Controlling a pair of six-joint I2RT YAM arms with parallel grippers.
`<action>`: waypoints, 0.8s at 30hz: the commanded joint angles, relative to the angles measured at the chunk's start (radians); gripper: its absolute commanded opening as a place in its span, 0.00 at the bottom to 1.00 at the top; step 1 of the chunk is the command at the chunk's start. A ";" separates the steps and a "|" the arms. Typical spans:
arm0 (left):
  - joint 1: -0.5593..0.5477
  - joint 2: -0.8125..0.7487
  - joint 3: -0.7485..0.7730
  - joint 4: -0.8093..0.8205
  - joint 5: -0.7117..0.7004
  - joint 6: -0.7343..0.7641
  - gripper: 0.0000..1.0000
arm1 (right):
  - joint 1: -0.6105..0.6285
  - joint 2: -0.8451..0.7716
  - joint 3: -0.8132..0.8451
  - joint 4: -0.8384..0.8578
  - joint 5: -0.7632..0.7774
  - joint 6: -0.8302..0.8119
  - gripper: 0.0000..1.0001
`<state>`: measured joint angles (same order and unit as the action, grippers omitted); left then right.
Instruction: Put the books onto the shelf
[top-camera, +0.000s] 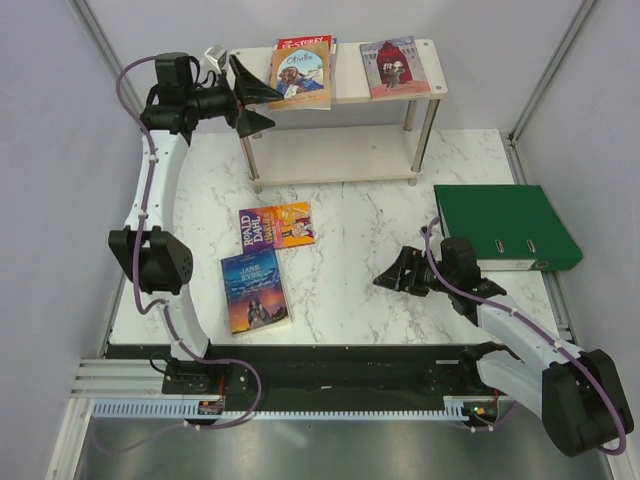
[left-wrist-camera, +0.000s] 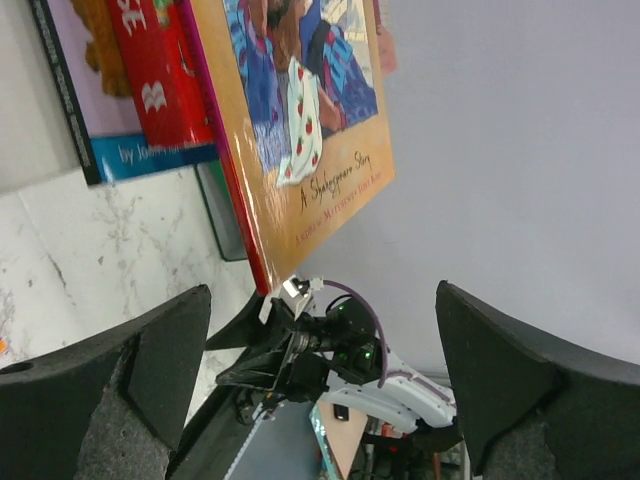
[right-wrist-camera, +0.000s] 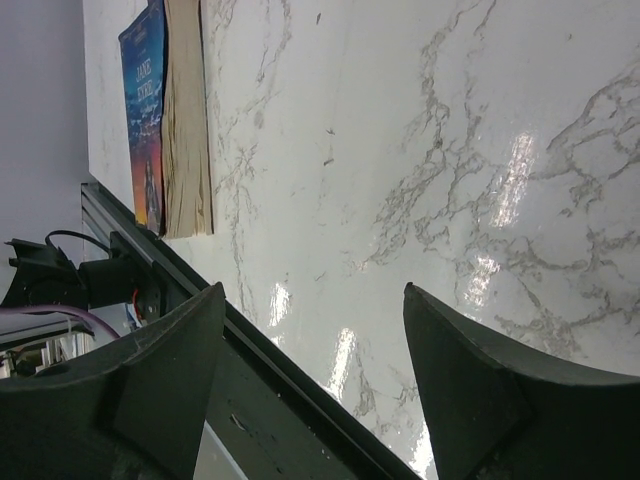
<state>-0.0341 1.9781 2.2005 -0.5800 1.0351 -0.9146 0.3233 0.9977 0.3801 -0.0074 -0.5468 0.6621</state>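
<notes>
The shelf (top-camera: 350, 86) stands at the back of the table. On its top board a tan portrait book (top-camera: 300, 75) lies over a red book (top-camera: 303, 42), and another red-covered book (top-camera: 393, 67) rests to the right. My left gripper (top-camera: 276, 106) is open beside the shelf's left end, holding nothing. Its wrist view shows the tan book (left-wrist-camera: 300, 130) and red book (left-wrist-camera: 150, 70) just ahead of the left gripper (left-wrist-camera: 322, 320). Jane Eyre (top-camera: 254, 290) and Roald Dahl (top-camera: 276, 225) lie flat on the table. My right gripper (top-camera: 388, 272) hovers open and empty right of them, with Jane Eyre (right-wrist-camera: 145, 110) far ahead of the right gripper (right-wrist-camera: 315, 310).
A large green ring binder (top-camera: 505, 225) lies at the table's right edge, just behind my right arm. The shelf's lower board (top-camera: 330, 155) shows nothing on it. White marble table (right-wrist-camera: 450, 150) stretches between the right gripper and the two loose books.
</notes>
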 joint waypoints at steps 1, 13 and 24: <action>0.007 -0.149 -0.034 -0.127 -0.113 0.219 0.98 | 0.003 -0.011 -0.014 0.029 0.010 0.002 0.80; -0.124 -0.291 -0.111 -0.339 -0.579 0.652 0.28 | 0.003 0.018 -0.010 0.041 0.007 -0.002 0.80; -0.217 -0.165 0.073 -0.399 -0.897 0.686 0.02 | 0.003 0.028 -0.014 0.046 0.008 -0.001 0.80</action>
<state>-0.2417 1.7824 2.1666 -0.9642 0.2829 -0.2859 0.3233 1.0187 0.3706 0.0017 -0.5434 0.6621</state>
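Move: The Othello book, lying on the stack on the shelf top with its near end overhanging, is about 7 cm ahead of the left hand and 6 cm right, roughly level. The Treehouse book beneath it lies some 9 cm ahead and 6 cm right; the Roald Dahl book lies on the table, 9 cm back, 1 cm left and far below. From the right hand, Othello is about 32 cm ahead, 21 cm left and some 28 cm above. Left hand backs about 5 cm from Othello, shutting its fingers and turning some 45 degrees, then dips, edging forward. ##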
